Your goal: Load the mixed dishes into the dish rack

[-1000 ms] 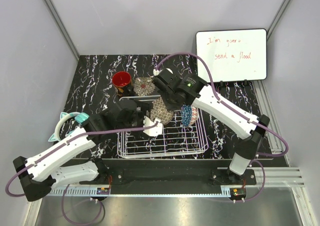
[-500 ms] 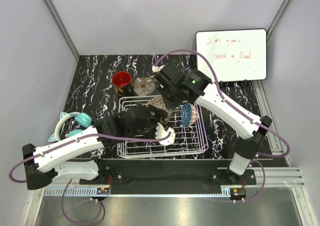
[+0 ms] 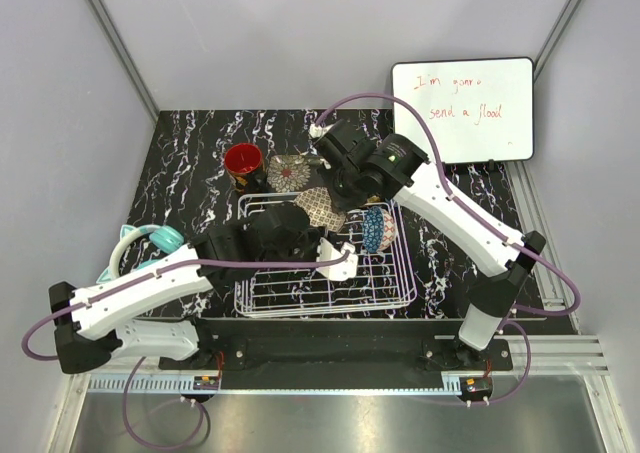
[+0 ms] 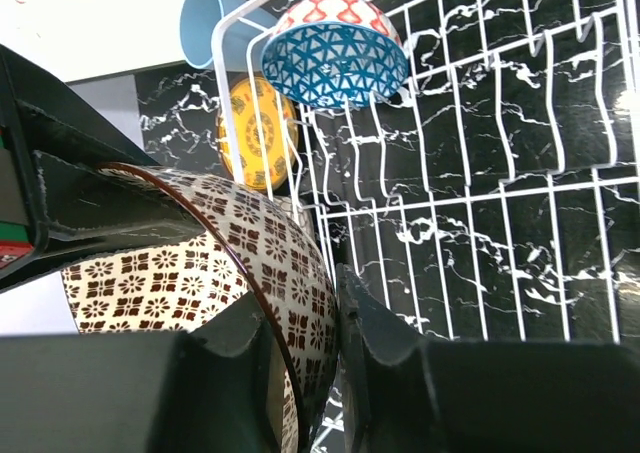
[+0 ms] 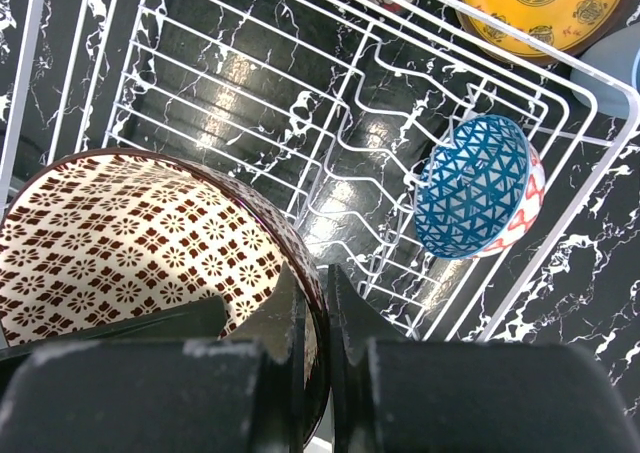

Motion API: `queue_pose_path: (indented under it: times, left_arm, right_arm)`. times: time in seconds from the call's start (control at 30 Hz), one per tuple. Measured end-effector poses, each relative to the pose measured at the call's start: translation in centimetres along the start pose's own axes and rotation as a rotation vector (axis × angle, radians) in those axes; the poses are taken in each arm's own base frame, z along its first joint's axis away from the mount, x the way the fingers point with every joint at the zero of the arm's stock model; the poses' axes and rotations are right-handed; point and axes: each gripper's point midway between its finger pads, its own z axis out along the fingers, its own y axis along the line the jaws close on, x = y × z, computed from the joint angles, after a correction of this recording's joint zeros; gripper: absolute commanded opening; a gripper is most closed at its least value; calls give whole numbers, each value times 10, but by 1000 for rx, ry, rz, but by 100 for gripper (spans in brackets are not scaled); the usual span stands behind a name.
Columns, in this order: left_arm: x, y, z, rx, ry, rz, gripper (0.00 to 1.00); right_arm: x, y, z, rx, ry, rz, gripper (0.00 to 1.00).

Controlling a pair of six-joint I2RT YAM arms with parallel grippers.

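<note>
The beige-brown patterned bowl [image 3: 322, 209] hangs above the back of the white wire dish rack [image 3: 404, 285]. My right gripper [image 3: 336, 193] is shut on its rim from behind, as the right wrist view [image 5: 315, 285] shows. My left gripper [image 3: 302, 227] is shut on its rim from the left, as the left wrist view [image 4: 303, 311] shows. The blue bowl [image 3: 378, 229] stands on edge in the rack. The red mug [image 3: 243, 162] and floral saucer [image 3: 288, 173] sit behind the rack. The yellow plate [image 5: 538, 1] and light blue cup [image 4: 206, 17] lie just outside the rack's right side.
A whiteboard [image 3: 462, 109] stands at the back right. Teal rounded objects [image 3: 142, 247] lie at the left beside my left arm. The rack's front rows [image 4: 520, 223] hold nothing. Grey walls close in the table's sides.
My left gripper has moved right across the rack to the bowl and is now shut on its rim. My right gripper has drawn the bowl slightly back.
</note>
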Motion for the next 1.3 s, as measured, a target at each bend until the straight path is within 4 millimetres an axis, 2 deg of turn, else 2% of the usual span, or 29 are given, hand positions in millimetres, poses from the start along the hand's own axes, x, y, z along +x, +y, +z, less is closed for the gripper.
queue_pose_path:
  times: [0.03,0.1,0.13,0.17,0.2,0.27,0.3,0.37,0.4,0.43,0.5,0.53,0.7,0.83,0.93,1.0,1.1,1.2,1.3]
  left_arm:
    - [0,0,-1,5,3,-6,0]
    - [-1,-1,-2,19,10,-22,0]
    - [-1,-2,-3,25,13,-34,0]
    - [-2,-3,-3,31,16,-51,0]
    - [-4,-3,-4,35,17,-74,0]
    - [-9,-2,-5,49,9,-157,0]
    - [-13,-1,-6,60,6,-197,0]
    - [-21,1,-6,74,-1,-285,0]
    - [-26,2,-6,79,-7,-322,0]
    - [-29,3,-7,85,-14,-358,0]
    - [-35,3,-9,91,-26,-408,0]
    - [-37,3,-11,94,-30,-430,0]
    - [-42,11,-13,69,-53,-505,0]
    - [-50,41,-12,3,-127,-601,0]
    - [-72,71,-13,14,-259,-708,0]
    - [-87,83,-14,68,-336,-765,0]
    - [-111,88,-11,247,-428,-877,0]
    - [-128,88,-2,403,-461,-1008,0]
    - [-133,83,1,483,-451,-1126,0]
  right_arm:
    - [0,0,0,-2,0,0,0]
    - [0,1,0,-6,3,3,9]
    - [1,1,0,-6,4,4,17]
    - [1,1,0,-6,6,6,29]
    - [2,1,0,-4,9,4,35]
    - [2,-2,0,14,7,-17,39]
    - [2,-4,-1,23,3,-24,47]
    - [0,-7,-2,42,-10,-27,54]
    - [1,-10,-3,51,-13,-24,68]
    - [1,-13,-4,60,-18,-22,72]
    - [1,-18,-7,81,-29,-14,87]
    - [1,-21,-9,91,-36,-10,99]
    - [-9,-38,-20,141,-78,36,100]
    - [-30,-57,-43,188,-184,142,100]
    - [-41,-75,-67,240,-319,233,100]
    - [-42,-84,-79,251,-400,293,100]
    - [-38,-103,-94,283,-513,395,100]
    - [-28,-120,-95,331,-544,447,100]
    - [-15,-130,-88,376,-533,458,100]
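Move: The brown-patterned bowl hangs above the rack, held at both rims; its middle is about 5 cm ahead and 1 cm left of the left hand, and 1 cm back and 5 cm left of the right. The blue-and-white bowl in the rack sits roughly 11 cm ahead, 12 cm right and 18 cm below the left hand. From that hand the yellow plate is some 25 cm ahead and 9 cm right, the blue cup 24 cm ahead and 18 cm right, both on the table. The brown-patterned bowl passes wholly to the left hand, which keeps its rim pinched, eases back about 2 cm, then lifts it some 12 cm and swings it 10 cm right above the rack, rolling the wrist about 75 degrees until the fingers point right. The right hand opens wide, comes free of the rim and withdraws right and up, turning clockwise and tipping its fingers upward. ##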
